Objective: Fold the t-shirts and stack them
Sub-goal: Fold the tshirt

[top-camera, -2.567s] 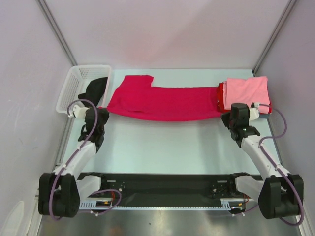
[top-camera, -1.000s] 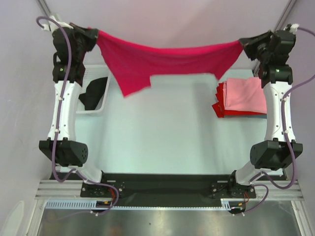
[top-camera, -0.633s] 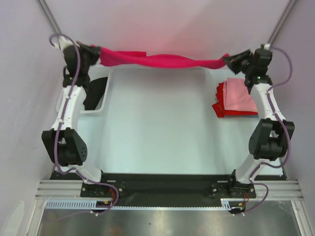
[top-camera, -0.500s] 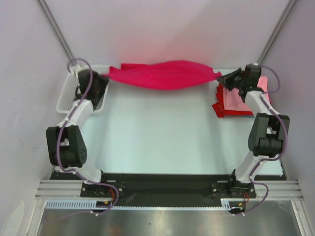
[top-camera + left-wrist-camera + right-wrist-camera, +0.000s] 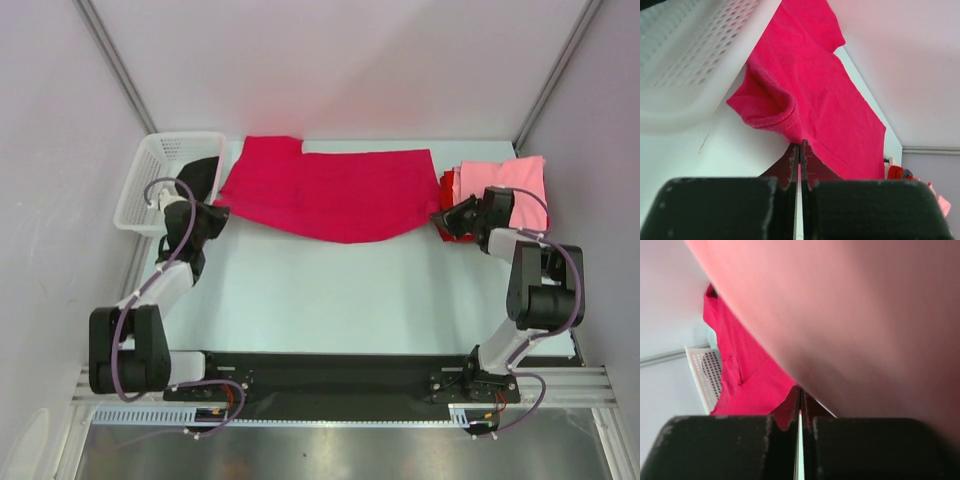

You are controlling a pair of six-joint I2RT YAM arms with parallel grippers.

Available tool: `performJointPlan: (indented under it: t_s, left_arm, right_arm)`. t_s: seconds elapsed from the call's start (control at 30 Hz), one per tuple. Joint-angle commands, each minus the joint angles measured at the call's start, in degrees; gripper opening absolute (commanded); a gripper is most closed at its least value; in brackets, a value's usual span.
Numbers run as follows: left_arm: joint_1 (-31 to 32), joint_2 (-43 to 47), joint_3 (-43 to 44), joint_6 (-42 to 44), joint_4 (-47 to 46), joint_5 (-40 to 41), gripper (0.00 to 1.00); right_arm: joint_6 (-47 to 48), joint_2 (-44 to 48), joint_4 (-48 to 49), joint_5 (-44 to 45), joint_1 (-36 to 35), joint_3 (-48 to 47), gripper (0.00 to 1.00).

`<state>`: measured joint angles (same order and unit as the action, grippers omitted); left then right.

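Observation:
The crimson-red t-shirt (image 5: 330, 190) lies partly spread across the back of the table, one sleeve toward the far left. My left gripper (image 5: 217, 213) is raised at its left corner, shut on the hem, which bunches at the tips in the left wrist view (image 5: 800, 146). Over on the right, my right gripper (image 5: 440, 218) is shut on the shirt's other corner, with red cloth (image 5: 745, 385) at its tips (image 5: 800, 389). Beside it sits the folded stack: a light pink t-shirt (image 5: 505, 180) on a red one (image 5: 450, 185). The pink cloth (image 5: 865, 315) blurs most of the right wrist view.
A white mesh basket (image 5: 140, 180) stands at the back left with a black t-shirt (image 5: 200, 178) lying inside against its right side; its wall (image 5: 695, 60) is close by my left gripper. Enclosure walls stand on both sides and behind.
Both arms have come down from high at the back, carrying the stretched crimson shirt. Its back part now rests on the table, while its front edge still hangs between the grippers.

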<state>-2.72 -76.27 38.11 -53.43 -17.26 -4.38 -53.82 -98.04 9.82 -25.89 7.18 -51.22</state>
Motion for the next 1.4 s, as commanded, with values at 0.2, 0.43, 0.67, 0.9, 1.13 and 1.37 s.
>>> performJointPlan:
  t_s: [0.2, 0.43, 0.67, 0.9, 1.13, 1.37]
  left_arm:
    - [-2.4, 15.4, -14.2, 0.7, 1.3, 6.9, 0.0]
    - [-4.4, 18.2, -16.0, 1.4, 3.4, 6.1, 0.0]
    - [-4.4, 19.7, -19.7, 1.7, 2.8, 5.2, 0.0]
    - [-4.5, 24.1, -22.6, 4.3, 7.0, 6.8, 0.0]
    - [-4.5, 31.5, -26.5, 3.0, 12.7, 13.0, 0.0]
    - [-4.4, 37.0, -27.1, 4.1, 19.7, 16.5, 0.01]
  right_arm:
    - [5.8, 11.1, -1.8, 4.4, -0.7, 9.8, 0.0]
    - [9.5, 14.9, -10.9, 15.2, -5.2, 7.3, 0.0]
    - [4.4, 25.3, -10.4, 25.6, -8.8, 16.4, 0.0]
    - [3.0, 30.1, -8.4, 28.6, -8.7, 23.8, 0.0]
    - [2.4, 30.4, -12.7, 32.3, -8.8, 26.3, 0.06]
    - [2.9, 36.0, -16.0, 36.1, -8.8, 29.1, 0.51]
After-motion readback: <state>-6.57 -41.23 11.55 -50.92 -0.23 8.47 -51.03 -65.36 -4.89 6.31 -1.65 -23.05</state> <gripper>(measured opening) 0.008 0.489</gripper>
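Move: The left hand holds the red t-shirt's near-left corner; its place on the bare table is about 14 cm back, 5 cm left and 14 cm below, the basket 9 cm ahead and 13 cm left. The right hand holds the near-right corner, bound for table some 15 cm back, 3 cm right and 7 cm down; the pink stack is about 4 cm ahead and 15 cm right. Both hands draw the t-shirt's near corners about 15 cm back and downward; only the right hand's fingers open. ##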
